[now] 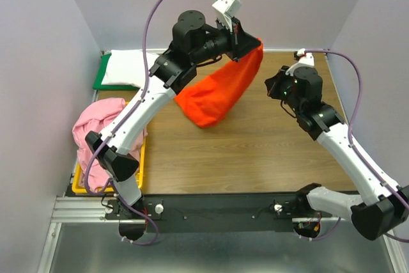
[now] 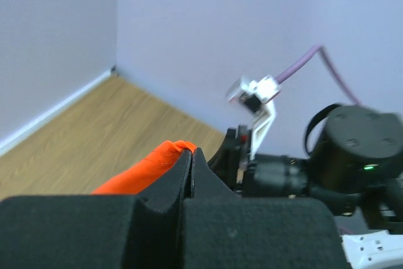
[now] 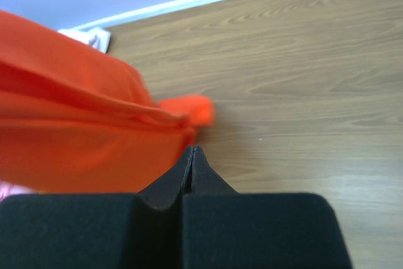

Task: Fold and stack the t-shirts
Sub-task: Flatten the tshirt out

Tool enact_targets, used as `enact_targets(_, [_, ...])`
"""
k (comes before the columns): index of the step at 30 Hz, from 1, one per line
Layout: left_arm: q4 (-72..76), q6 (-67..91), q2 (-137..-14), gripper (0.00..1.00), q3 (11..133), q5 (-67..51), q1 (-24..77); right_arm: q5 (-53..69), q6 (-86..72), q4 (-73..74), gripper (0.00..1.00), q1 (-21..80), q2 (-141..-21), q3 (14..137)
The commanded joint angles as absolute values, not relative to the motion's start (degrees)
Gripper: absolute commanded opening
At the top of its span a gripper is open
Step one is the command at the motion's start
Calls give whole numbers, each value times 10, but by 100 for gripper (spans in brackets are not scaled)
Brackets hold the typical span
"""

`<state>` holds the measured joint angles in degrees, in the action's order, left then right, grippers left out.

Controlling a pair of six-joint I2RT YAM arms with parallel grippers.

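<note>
The bright orange t-shirt hangs from one pinched corner, its lower end sagging onto the wooden table. My left gripper is raised at the back and shut on that corner; in the left wrist view the orange cloth sticks out beside its closed jaws. My right gripper is shut with nothing between its fingers, just right of the hanging shirt; its tips sit a little short of the orange cloth. A folded white t-shirt lies at the back left. Pink t-shirts are heaped on the left.
The white shirt rests on a flat green board. The pink heap fills a yellow bin at the table's left edge. Purple walls close in the back and both sides. Bare wood stretches in front of the orange shirt.
</note>
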<state>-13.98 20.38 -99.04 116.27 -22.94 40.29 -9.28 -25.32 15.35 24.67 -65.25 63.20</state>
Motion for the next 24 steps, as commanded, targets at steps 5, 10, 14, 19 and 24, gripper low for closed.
enact_targets(5, [-117,176,-880,0,1086,-178,386,-188,-237,205,4,243,-607,631])
enact_targets(10, [-67,212,-746,0,810,-153,302,-197,-243,212,5,244,-609,597])
enact_targets(14, [-75,210,-715,0,662,-90,260,-193,-255,214,9,243,-623,560])
enact_targets(19, [-97,217,-747,0,570,16,211,-171,-277,219,15,243,-647,522])
enact_targets(24, [-90,215,-765,0,553,69,190,-149,-297,246,34,244,-672,484])
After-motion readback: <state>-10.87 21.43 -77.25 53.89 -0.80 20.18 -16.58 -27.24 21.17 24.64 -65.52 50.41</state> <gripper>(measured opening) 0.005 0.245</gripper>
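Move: The orange t-shirt hangs from the left fingers, its middle about 20 cm below them, 8 cm to their left and 1 cm ahead. The bare table it is taken to lies some 26 cm left, 3 cm ahead and 42 cm down; the yellow basket is about 47 cm left and 7 cm back, the white stack 40 cm left and 22 cm ahead. From the empty right hand, the shirt's middle is roughly 14 cm left, level ahead and 2 cm lower. The t-shirt, still pinched at one end by the shut left fingers, gets a short lift of some 4 cm, then is swept left and steeply down towards the table beside the basket, about 24 cm across and 32 cm lower in all, the wrist turning counter-clockwise and tipping down. The right hand first edges right, then sinks some 12 cm and tips down over the cloth, its fingers starting to open. ##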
